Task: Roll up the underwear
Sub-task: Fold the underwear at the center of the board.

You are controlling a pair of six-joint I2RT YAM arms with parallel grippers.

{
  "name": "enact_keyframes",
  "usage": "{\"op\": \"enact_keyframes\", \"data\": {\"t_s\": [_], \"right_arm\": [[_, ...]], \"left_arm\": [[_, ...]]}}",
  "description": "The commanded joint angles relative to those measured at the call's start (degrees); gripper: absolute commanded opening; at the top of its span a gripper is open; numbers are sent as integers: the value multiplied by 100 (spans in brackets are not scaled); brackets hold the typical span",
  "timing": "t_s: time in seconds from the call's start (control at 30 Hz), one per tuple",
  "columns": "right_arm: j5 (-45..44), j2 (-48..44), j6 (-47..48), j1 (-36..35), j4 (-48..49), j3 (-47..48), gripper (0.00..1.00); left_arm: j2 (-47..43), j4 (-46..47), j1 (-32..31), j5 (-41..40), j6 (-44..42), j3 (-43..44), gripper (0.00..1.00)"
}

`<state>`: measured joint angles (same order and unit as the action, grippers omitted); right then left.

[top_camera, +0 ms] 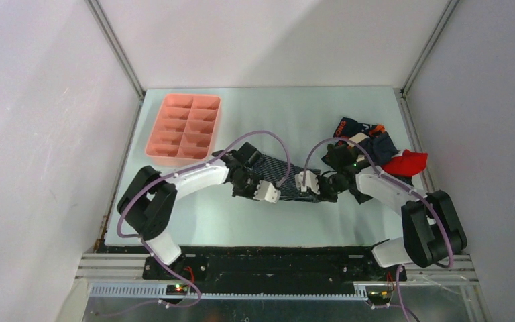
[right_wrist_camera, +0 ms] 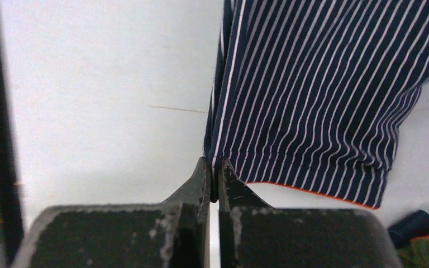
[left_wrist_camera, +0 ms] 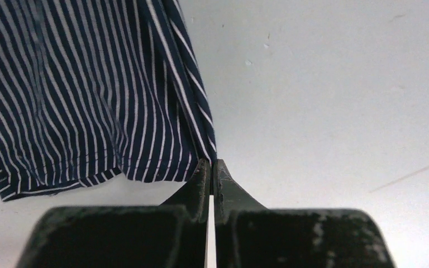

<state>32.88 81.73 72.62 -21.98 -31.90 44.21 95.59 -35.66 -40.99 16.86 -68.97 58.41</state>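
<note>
A dark underwear with thin white stripes lies spread on the table between both arms. My left gripper is shut on its near left corner; in the left wrist view the fingertips pinch the hem of the striped cloth. At the opposite near corner my right gripper is shut too, its tips clamping the edge of the striped cloth, which has an orange-trimmed hem. More underwear sits in a pile at the right, with a red-white piece on its right side.
A pink compartmented tray stands at the back left of the table. White walls enclose the table on three sides. A bit of another garment shows at the lower right of the right wrist view.
</note>
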Motion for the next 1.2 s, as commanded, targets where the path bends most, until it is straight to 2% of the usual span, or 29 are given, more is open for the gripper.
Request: {"op": "enact_keyframes", "data": {"t_s": [0.0, 0.23, 0.4, 0.57, 0.7, 0.93, 1.17], "right_arm": [[448, -287, -708, -213, -1063, 334, 0], [825, -210, -1438, -99, -1668, 555, 0], [1133, 98, -1733, 391, -2126, 823, 0], [1321, 682, -1843, 692, -2431, 1257, 0], [1500, 1157, -2050, 878, -2643, 1691, 0], [1621, 2046, -2454, 1294, -3001, 2513, 0], [1535, 2620, -2667, 1468, -2997, 2919, 0]], "left_arm": [[142, -1281, 98, 629, 32, 718, 0], [691, -2679, 198, 944, -338, 1624, 0], [951, -3073, 402, 1183, -279, 2160, 0], [1124, -2516, 437, 1183, 307, 2576, 0], [1231, -1790, 444, 845, 745, 2804, 0], [1482, -1265, 499, 277, 810, 3088, 0], [1596, -788, 513, -57, 765, 3197, 0]]}}
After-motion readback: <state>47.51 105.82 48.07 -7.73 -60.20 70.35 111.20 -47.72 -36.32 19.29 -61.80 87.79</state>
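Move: Both hands already pinch the near edge of the striped underwear, and its middle lies about 6 cm ahead and 3 cm below them: some 9 cm to the left hand's right and 9 cm to the right hand's left. The salmon tray stands roughly 22 cm ahead and 21 cm to the left of the left hand. From the right hand, the clothes pile is about 12 cm ahead and 18 cm to its right. Both hands keep their shut grip on the near edge and lift it about 3 to 4 cm, the left first edging back a couple of centimetres, the right drawing back about 5 cm. Then they carry the edge forward over the underwear, the left by some 10 cm with a slight drift to the right, the right by about 7 cm while its wrist keeps turning, tipping the fingers back towards the base by some 45 degrees and turning roughly 30 degrees clockwise. ##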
